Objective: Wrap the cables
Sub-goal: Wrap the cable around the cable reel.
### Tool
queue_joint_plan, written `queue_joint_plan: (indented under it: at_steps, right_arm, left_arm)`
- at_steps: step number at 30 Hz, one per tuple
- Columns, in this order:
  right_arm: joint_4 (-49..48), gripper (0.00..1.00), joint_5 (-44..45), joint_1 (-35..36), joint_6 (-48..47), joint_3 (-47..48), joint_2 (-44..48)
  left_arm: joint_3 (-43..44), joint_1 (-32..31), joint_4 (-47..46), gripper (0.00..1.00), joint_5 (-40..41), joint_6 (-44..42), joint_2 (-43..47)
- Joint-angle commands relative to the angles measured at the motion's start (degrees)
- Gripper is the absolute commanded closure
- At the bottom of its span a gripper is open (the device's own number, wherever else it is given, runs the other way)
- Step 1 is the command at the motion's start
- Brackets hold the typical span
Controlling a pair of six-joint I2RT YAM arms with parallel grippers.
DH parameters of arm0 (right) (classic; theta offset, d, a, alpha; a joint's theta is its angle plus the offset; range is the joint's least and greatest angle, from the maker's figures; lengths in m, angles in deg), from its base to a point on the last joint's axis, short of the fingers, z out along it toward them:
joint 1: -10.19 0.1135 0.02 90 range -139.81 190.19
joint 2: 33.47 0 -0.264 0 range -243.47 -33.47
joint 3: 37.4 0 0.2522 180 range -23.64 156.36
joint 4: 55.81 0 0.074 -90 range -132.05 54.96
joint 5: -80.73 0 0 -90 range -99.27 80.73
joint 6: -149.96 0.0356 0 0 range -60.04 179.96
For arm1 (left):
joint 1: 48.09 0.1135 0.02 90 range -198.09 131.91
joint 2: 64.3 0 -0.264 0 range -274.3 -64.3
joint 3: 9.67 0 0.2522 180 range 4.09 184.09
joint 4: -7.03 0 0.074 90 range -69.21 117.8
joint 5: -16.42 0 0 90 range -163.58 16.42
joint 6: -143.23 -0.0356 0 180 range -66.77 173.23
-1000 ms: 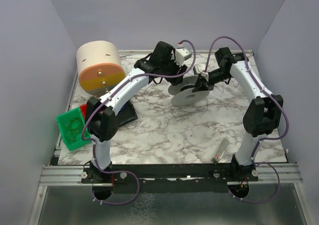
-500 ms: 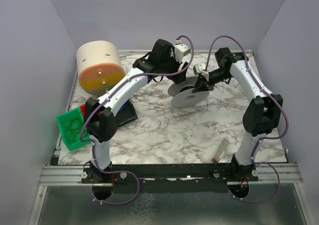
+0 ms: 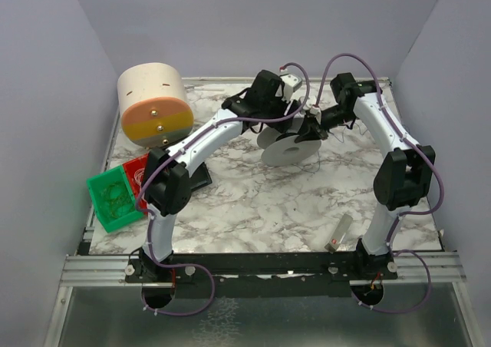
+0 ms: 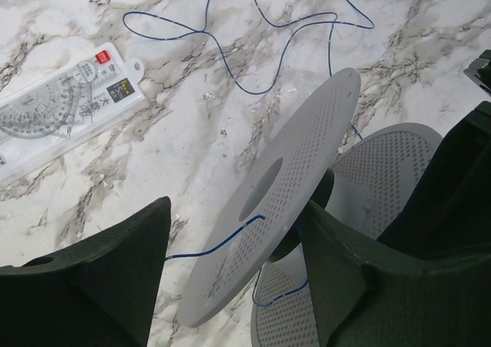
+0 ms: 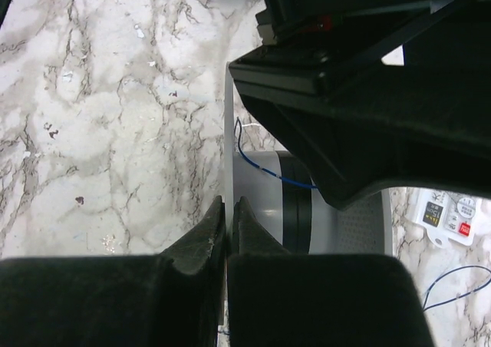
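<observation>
The cable (image 4: 230,236) is a thin blue wire. It lies in loose waves on the marble, runs up over a flange and goes onto the hub of a grey spool (image 3: 290,149) with two perforated flanges. My right gripper (image 5: 229,205) is shut on the rim of one flange and holds the spool (image 5: 257,193) tilted. The cable (image 5: 265,170) crosses the hub there. My left gripper (image 4: 236,232) is open, its fingers standing on either side of the near flange (image 4: 284,186) without pinching it. From above, the left gripper (image 3: 288,115) meets the right gripper (image 3: 311,128) at the spool.
A clear pack of rulers and a protractor (image 4: 61,105) lies on the marble in front and to the right of the spool. A large cream and orange drum (image 3: 153,105) stands at the back left. A green bin (image 3: 111,197) and a red bin (image 3: 136,170) sit at the left edge. A small stick (image 3: 341,230) lies front right.
My left arm has shifted slightly at the spool and its jaws have widened. The right arm and the spool have barely moved.
</observation>
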Motion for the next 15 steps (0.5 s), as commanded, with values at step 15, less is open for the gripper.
queue_joint_plan:
  at_steps: [15]
  right_arm:
    - [-5.45, 1.0, -4.25, -0.13, 4.25, 0.2, 1.2]
  left_arm:
    - [-1.82, -1.28, -0.94, 0.55, 9.1, 3.43, -2.2]
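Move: Just over the reel's far flange, the left hand has its open fingers on either side of the rim; that flange's middle lies about 5 cm below, 2 cm back and 1 cm left. The near flange's middle is some 8 cm back, level sideways and 6 cm down; the ruler pack is 8 cm ahead, 8 cm left and 18 cm down. From the right hand, which pinches the near flange, the far flange's middle is about 5 cm ahead, 7 cm left, 4 cm down. Sinking about 2 cm and easing about 1 cm forward, the left hand goes down over the far flange, one finger outside and one between the flanges, turning a little counter-clockwise while its fingers close from about two-thirds to half open. The right hand keeps its pinch on the near flange and drifts about 1 cm forward. ##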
